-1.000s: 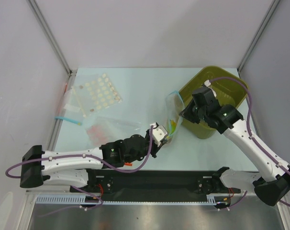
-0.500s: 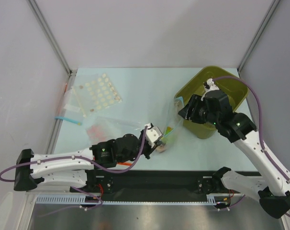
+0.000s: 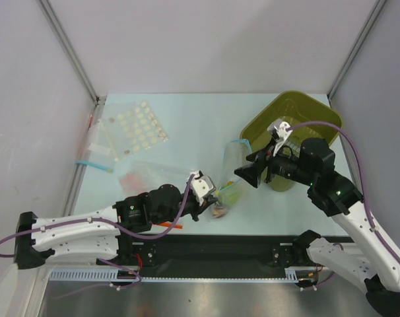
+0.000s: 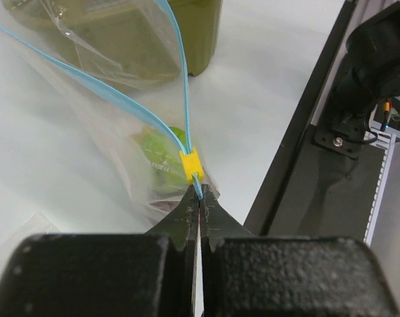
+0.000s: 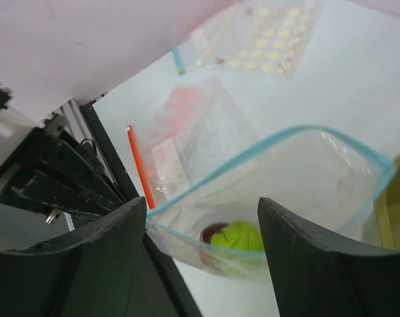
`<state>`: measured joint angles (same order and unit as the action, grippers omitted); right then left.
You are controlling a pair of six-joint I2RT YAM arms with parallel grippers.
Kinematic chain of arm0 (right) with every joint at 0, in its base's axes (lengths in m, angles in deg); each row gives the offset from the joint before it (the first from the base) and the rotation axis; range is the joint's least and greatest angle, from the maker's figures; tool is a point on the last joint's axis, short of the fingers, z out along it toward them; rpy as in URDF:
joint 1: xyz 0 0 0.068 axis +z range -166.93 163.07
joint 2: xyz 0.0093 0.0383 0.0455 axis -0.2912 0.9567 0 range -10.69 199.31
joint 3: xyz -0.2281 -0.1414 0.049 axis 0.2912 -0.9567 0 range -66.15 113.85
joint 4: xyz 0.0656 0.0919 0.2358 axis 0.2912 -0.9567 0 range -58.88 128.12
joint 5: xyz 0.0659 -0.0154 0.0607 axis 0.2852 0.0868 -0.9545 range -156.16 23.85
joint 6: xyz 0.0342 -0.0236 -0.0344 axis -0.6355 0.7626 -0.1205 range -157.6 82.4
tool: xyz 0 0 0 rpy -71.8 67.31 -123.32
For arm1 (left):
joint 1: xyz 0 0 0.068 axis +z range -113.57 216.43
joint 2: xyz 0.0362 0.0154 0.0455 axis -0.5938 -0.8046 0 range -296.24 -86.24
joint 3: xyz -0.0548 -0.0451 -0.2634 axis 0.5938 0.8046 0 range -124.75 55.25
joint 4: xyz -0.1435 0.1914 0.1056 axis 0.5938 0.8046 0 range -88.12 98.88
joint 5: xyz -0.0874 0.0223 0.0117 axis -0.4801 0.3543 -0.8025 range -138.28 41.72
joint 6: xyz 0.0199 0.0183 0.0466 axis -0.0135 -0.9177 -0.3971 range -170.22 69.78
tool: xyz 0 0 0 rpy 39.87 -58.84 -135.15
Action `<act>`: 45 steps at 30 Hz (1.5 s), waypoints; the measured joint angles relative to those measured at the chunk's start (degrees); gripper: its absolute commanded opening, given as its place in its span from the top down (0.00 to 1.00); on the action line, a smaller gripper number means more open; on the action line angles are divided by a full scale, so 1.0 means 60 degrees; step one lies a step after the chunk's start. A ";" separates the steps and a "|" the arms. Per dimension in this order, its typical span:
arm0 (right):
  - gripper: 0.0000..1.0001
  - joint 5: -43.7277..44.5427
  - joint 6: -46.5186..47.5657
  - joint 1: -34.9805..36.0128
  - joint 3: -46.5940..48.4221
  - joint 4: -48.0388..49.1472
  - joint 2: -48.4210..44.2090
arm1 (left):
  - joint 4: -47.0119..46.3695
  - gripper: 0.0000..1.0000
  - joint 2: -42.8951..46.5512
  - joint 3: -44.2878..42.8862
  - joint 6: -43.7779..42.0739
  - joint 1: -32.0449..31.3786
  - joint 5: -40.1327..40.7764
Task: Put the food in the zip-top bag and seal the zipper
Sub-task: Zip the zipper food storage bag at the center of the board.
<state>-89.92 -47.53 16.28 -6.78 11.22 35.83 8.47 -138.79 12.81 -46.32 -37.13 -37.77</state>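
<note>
The zip-top bag (image 3: 234, 160) stands open between the arms, its mouth facing my right wrist camera. A bright green fruit (image 5: 237, 238) and a dark red one (image 5: 212, 233) lie at the bottom of the bag; the left wrist view shows the green fruit (image 4: 162, 155) through the plastic. My left gripper (image 4: 199, 193) is shut on the light blue zipper (image 4: 107, 92) just behind its yellow slider (image 4: 191, 165). My right gripper (image 5: 200, 203) hangs open at the bag's mouth (image 3: 247, 173), holding nothing.
An olive bin (image 3: 299, 112) stands at the right, touching the bag. A clear bag with white dots (image 3: 134, 129) lies at far left. Another clear bag with a red-orange strip (image 5: 139, 165) lies near the front edge, beside the black base rail (image 4: 305, 132).
My right gripper has opened, risen and turned at the bag's mouth. My left gripper has drawn the bag's corner left and toward the near edge.
</note>
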 measured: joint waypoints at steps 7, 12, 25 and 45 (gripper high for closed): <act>0.39 -0.2204 0.2918 0.0178 0.0000 0.0831 0.0288 | 0.0047 1.00 0.0000 0.0055 -0.0248 0.0000 -0.0528; 0.45 -0.3552 0.5162 0.0408 0.0004 0.0568 0.0590 | 0.0251 1.00 0.0018 0.0051 -0.0586 0.0015 -0.0714; 0.54 -0.4466 0.8364 0.1668 0.0397 -0.0994 0.1851 | 0.0641 1.00 0.0160 0.0051 -0.0929 0.0015 -0.0739; 0.76 -0.4269 0.9796 0.2098 0.0827 -0.1905 0.2900 | 0.0710 1.00 -0.0073 -0.0200 -0.1260 0.0291 -0.0780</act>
<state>-115.54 11.24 28.87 -1.81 -0.21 53.23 12.73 -139.23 11.61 -53.88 -35.38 -42.45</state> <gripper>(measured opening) 0.302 0.006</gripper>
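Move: The yellow zipper slider sits about 7 cm back from the right hand, 8 cm to its left and 6 cm lower. The green food in the bag is roughly 5 cm back, 5 cm left and 12 cm below the right hand; the dark red food is about 11 cm back, 9 cm left and as low. The olive bin's middle lies 8 cm ahead and 12 cm right. From the left hand, the slider is 1 cm ahead and 2 cm right. The yellow slider is what the right hand comes down on: it travels about 12 cm left, back and down, wrist swinging some 55 degrees counter-clockwise so the fingers point left at the left gripper. Its wide fingers narrow to under half that gap, astride the slider but not shut. The left hand keeps its pinch on the zipper's end, staying within a centimetre or so and tilting slightly. ##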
